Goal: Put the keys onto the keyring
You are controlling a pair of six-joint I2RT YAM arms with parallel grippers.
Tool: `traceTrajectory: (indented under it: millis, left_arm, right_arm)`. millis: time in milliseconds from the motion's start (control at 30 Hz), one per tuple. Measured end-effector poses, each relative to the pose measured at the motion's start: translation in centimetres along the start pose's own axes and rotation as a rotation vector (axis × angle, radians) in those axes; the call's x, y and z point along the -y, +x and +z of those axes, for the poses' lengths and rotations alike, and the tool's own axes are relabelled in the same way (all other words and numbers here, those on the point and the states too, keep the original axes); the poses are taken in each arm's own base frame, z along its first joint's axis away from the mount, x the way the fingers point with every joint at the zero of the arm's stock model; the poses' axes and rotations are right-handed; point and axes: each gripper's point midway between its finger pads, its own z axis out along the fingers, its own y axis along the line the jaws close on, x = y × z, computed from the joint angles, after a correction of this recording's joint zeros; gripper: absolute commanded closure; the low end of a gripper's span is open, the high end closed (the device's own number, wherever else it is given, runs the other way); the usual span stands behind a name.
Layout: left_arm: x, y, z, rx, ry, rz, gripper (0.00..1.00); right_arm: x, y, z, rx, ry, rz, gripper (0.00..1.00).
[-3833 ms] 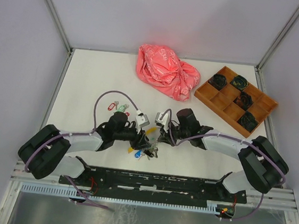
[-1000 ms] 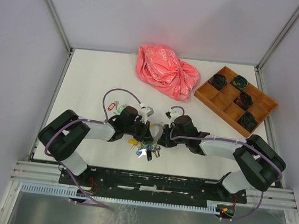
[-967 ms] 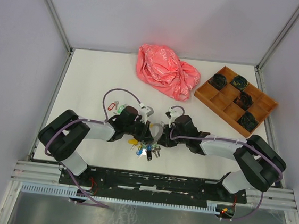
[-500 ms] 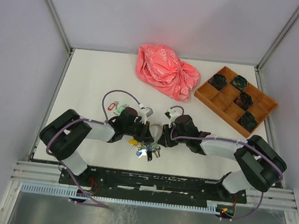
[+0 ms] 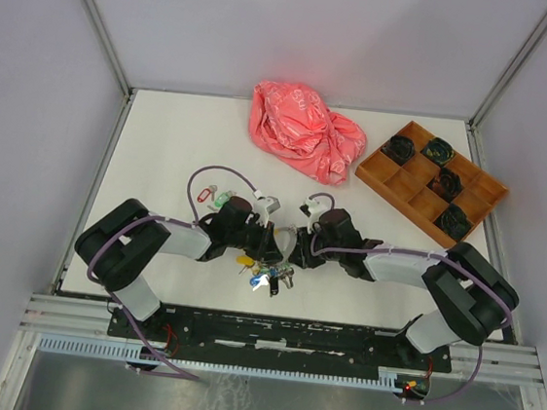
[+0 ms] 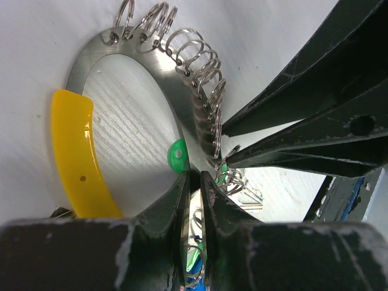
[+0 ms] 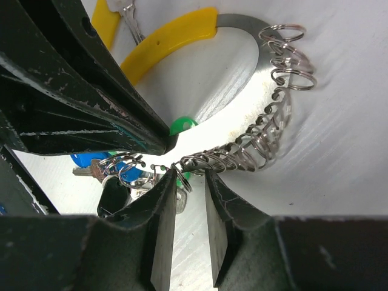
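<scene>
The keyring (image 6: 182,103) is a wide silver band with a yellow section (image 6: 76,157), lying on the white table between both arms. Several small loops (image 7: 267,139) are threaded along it. The keys (image 5: 264,275), with blue, green and yellow tags, bunch at its near end. My left gripper (image 6: 195,176) is shut on the band's edge beside a green tag (image 6: 177,156). My right gripper (image 7: 191,176) stands open, its fingertips (image 7: 167,182) at the row of loops with a gap between them. In the top view the two grippers (image 5: 267,246) (image 5: 293,251) meet tip to tip.
Two loose keys with red and green tags (image 5: 214,197) lie under the left arm's purple cable. A crumpled pink bag (image 5: 306,132) sits at the back. A wooden compartment tray (image 5: 430,182) with dark items stands at the back right.
The right gripper's jaws have spread apart at the loops. Both arms, earlier raised, now sit low at the ring; the left grip holds.
</scene>
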Motion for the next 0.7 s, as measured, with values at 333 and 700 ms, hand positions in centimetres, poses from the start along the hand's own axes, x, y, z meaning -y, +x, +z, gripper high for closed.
traceTrajectory:
  millis: [333,700]
  left_arm:
    - [0.1,0.0,0.1,0.002,0.004,-0.008,0.82]
    - [0.0,-0.2,-1.2,0.068,0.015,0.007,0.73]
  right_arm:
    - [-0.6,0.5,0.2,-0.025,-0.043,-0.004,0.93]
    - [-1.0,-0.5,-0.9,-0.046,-0.055,-0.150,0.99]
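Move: Between the right hand's parted fingers, a small wire ring on the keyring plate's edge stands about 1 cm back and 1 cm left of the hand point, at fingertip height. From this hand, the keyring's yellow handle lies some 5 cm ahead and 5 cm left, and the black key fob about 5 cm back and 4 cm left. From the left hand, at the plate, that ring lies about 2 cm right and 1 cm back, level in height. Easing back nearly 1 cm and slightly left, the right hand closes its fingers fully and pinches the small ring on the plate's edge, then lifts it a good 1 cm, turning about 10 degrees counter-clockwise. Late on, the left hand comes off the plate, going about 1 cm left and nearly as far up, its fingers staying slightly open. ##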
